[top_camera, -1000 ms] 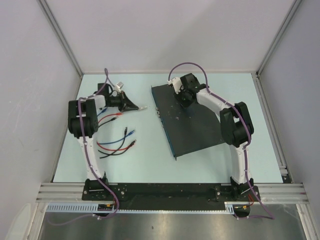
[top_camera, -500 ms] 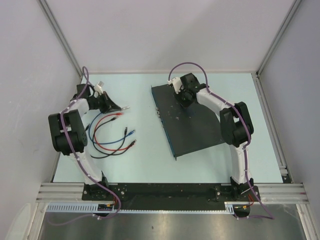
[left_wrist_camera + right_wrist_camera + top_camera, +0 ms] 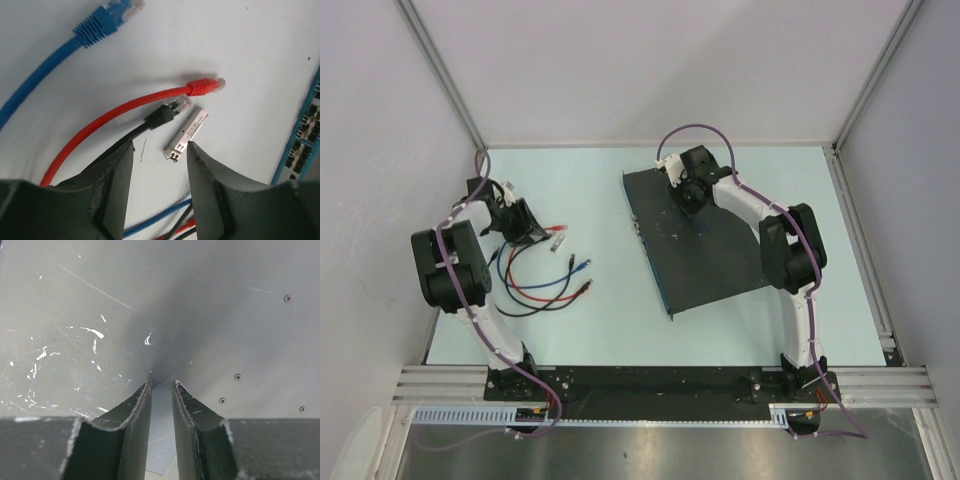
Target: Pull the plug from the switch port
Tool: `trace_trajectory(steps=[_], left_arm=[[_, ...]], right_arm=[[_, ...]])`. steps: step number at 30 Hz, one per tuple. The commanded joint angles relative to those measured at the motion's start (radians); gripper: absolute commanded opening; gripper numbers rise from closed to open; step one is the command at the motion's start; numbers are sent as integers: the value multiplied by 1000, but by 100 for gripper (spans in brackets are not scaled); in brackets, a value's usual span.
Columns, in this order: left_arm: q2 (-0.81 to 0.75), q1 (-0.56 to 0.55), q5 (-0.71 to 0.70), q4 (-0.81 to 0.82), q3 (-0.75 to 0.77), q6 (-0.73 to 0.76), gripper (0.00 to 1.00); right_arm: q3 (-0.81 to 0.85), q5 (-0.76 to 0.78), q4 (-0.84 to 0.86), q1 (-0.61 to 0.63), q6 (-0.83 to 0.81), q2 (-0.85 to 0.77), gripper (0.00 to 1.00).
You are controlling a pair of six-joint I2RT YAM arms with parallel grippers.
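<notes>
The plug, a small silver module, lies loose on the pale table just beyond my left gripper. That gripper is open, and its black fingers stand apart with table and cables between them. From above, the plug rests right of the left gripper, far from the switch. The switch's bluish port row shows at the right edge of the left wrist view. My right gripper presses its tips on the scuffed switch top, its jaws slightly parted and holding nothing. Seen from the top camera, the right gripper is near the switch's far corner.
Loose patch cables lie by the left gripper: a red plug, a blue plug and a black one. Their loops spread over the left of the table. Grey walls close in the table at the back and both sides.
The left arm swung back toward the left wall and over the cables. Its gripper opened, and the plug now lies on the table. The right arm has not moved.
</notes>
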Motion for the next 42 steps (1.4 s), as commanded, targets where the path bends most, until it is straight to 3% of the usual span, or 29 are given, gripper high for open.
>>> trace_trajectory(steps=[1,7,15,27,42], left_arm=[[-92,-49,-86,-18,77,3,52],[-27,-172,259,174,91,-62,50],[193,-263,397,366,186,-168,48],[452,-382,458,492,326,-260,49],[511,-411,431,444,389,-271,46]], right_arm=[[-12,-59,-44,45,28,91,29],[-20,-58,-52,45,27,89,29],[-58,-36,-64,45,16,59,29],[-149,2,-88,48,-6,-1,29],[-106,2,-93,51,-1,31,29]])
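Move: The left hand's goal is the farther of the two small silver modules still in the switch's front, about 25 cm to its right and 9 cm farther out, a centimetre or so lower. The freed module lies on the table 2 cm right, 1 cm ahead and 3 cm below; the red plug is 5 cm ahead and 1 cm right, the black plug 2 cm ahead and 2 cm left, equally low. From the right hand, the goal is some 14 cm left, level fore and aft, 3 cm lower. The open left fingers end up straddling the latch of the farther module in the switch, without closing on it. To get there the hand lifts about 5 cm away from the freed module, swings some 23 cm right and 9 cm forward, and sinks just below its starting height before a last level creep right. The wrist meanwhile turns clockwise and dips its left side, each by nearly 30 degrees. The right hand stays on the switch's top. ##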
